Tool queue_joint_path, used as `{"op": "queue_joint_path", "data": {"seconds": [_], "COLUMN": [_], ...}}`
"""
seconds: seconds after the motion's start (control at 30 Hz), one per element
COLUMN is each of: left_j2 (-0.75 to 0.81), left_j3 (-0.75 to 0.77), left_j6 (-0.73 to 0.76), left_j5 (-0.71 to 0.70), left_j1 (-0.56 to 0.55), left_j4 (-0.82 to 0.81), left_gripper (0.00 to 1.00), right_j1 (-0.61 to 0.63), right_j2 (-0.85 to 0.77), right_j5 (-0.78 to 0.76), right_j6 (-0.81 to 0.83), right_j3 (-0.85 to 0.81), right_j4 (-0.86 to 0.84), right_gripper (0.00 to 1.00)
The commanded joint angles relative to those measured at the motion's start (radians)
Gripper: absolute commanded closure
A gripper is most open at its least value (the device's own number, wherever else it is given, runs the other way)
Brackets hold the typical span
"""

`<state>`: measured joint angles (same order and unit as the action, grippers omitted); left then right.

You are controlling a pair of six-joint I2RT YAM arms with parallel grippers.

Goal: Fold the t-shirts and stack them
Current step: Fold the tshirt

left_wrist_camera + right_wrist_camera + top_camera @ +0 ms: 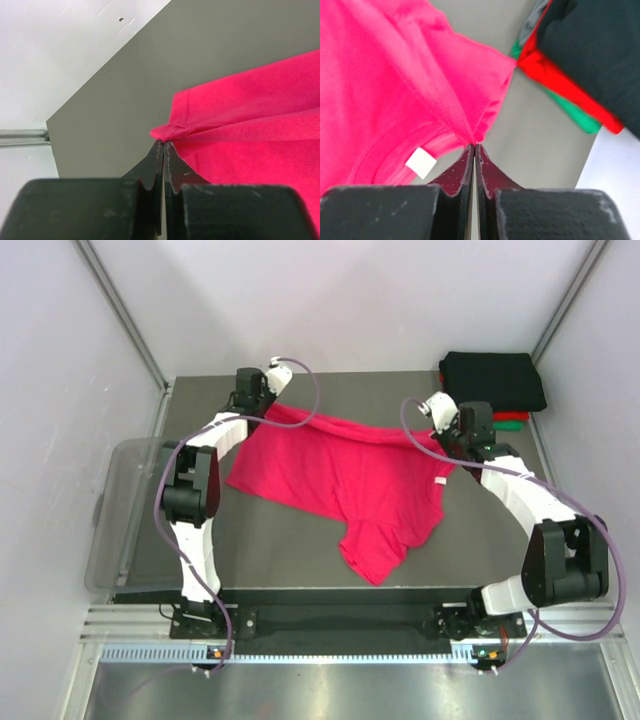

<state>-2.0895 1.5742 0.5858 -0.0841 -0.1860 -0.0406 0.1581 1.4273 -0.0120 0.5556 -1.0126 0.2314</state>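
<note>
A magenta-pink t-shirt [340,480] is stretched across the middle of the table between my two grippers, its lower part lying rumpled on the surface. My left gripper [268,408] is shut on the shirt's far-left corner; the left wrist view shows the hem [172,131] pinched at the tips [163,142]. My right gripper [443,443] is shut on the shirt's right edge near the collar, the cloth [395,75] bunching at its tips [474,145] beside the white neck label [421,162]. Folded black [493,380], red [510,417] and green [513,425] t-shirts are stacked at the back right.
A clear plastic bin [120,510] sits off the table's left edge. White walls enclose the table [300,560] at the back and sides. The folded stack lies close behind my right gripper, with black [600,45], red [560,75] and green [575,112] layers showing.
</note>
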Motion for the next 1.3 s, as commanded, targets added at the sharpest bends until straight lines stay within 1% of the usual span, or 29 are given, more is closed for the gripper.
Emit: {"op": "queue_joint_path", "data": {"seconds": [0.0,0.13,0.17,0.63,0.77,1.0,1.03,1.07,1.1,1.13,1.17,1.23,1.27], "left_j2": [0.072,0.069,0.071,0.101,0.118,0.160,0.164,0.170,0.187,0.198,0.209,0.243,0.250], "left_j3": [-0.006,-0.003,-0.005,-0.092,-0.135,-0.236,-0.244,-0.256,-0.264,-0.272,-0.284,-0.286,-0.277], "left_j6": [-0.010,-0.014,-0.012,-0.001,0.002,0.022,0.022,0.017,0.008,0.000,-0.004,-0.023,-0.029], "left_j5": [0.030,0.021,0.021,0.006,-0.002,-0.019,-0.017,-0.017,-0.022,-0.026,-0.025,-0.023,-0.020], "left_j1": [0.003,0.003,0.003,0.005,0.010,0.026,0.029,0.031,0.033,0.033,0.033,0.033,0.033], "left_j4": [-0.018,0.004,0.008,0.008,-0.002,-0.016,-0.012,-0.008,-0.010,-0.015,-0.025,-0.036,-0.035], "left_gripper": [1.00,1.00,1.00,1.00,1.00,1.00,0.97,0.89,0.74,0.69,0.65,0.48,0.47], "right_j1": [0.014,0.018,0.021,0.084,0.100,0.139,0.141,0.141,0.143,0.144,0.143,0.144,0.143], "right_j2": [-0.056,-0.071,-0.077,-0.166,-0.197,-0.263,-0.289,-0.303,-0.318,-0.349,-0.363,-0.387,-0.390], "right_j5": [0.009,0.009,0.033,0.038,0.053,0.131,0.150,0.177,0.223,0.240,0.253,0.253,0.247], "right_j6": [-0.023,-0.051,-0.057,-0.059,-0.059,-0.052,-0.048,-0.030,-0.025,-0.025,-0.020,-0.016,-0.014], "right_j3": [0.017,0.006,0.011,0.115,0.152,0.213,0.223,0.227,0.232,0.235,0.236,0.235,0.238], "right_j4": [-0.024,0.019,0.028,0.059,0.071,0.106,0.115,0.149,0.164,0.177,0.198,0.200,0.181], "right_gripper": [1.00,1.00,1.00,1.00,1.00,1.00,1.00,0.98,0.83,0.77,0.71,0.68,0.64]}}
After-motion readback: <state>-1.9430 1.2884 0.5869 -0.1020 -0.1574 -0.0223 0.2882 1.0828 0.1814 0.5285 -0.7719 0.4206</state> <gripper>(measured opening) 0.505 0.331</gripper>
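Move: The left gripper holds the t-shirt's far hem corner; its laying spot on the hem edge is about 7 cm back, 3 left and 8 below, with the near hem corner roughly 16 back and 9 left. The right gripper holds the far shoulder; its spot by the collar is some 10 cm back, 6 left and 10 below. From the right hand, the white label lies 6 back, 2 left, and the folded stack 14 ahead, 13 right. Draw both grippers back towards the robot to lay the held far side over the lower layer: the right one about 11 cm back, 6 left and a little down, turning some 15 degrees counter-clockwise; the left one about 7 cm back and 5 down, easing left. Keep both shut until near the end, then open both and let go of the cloth. ##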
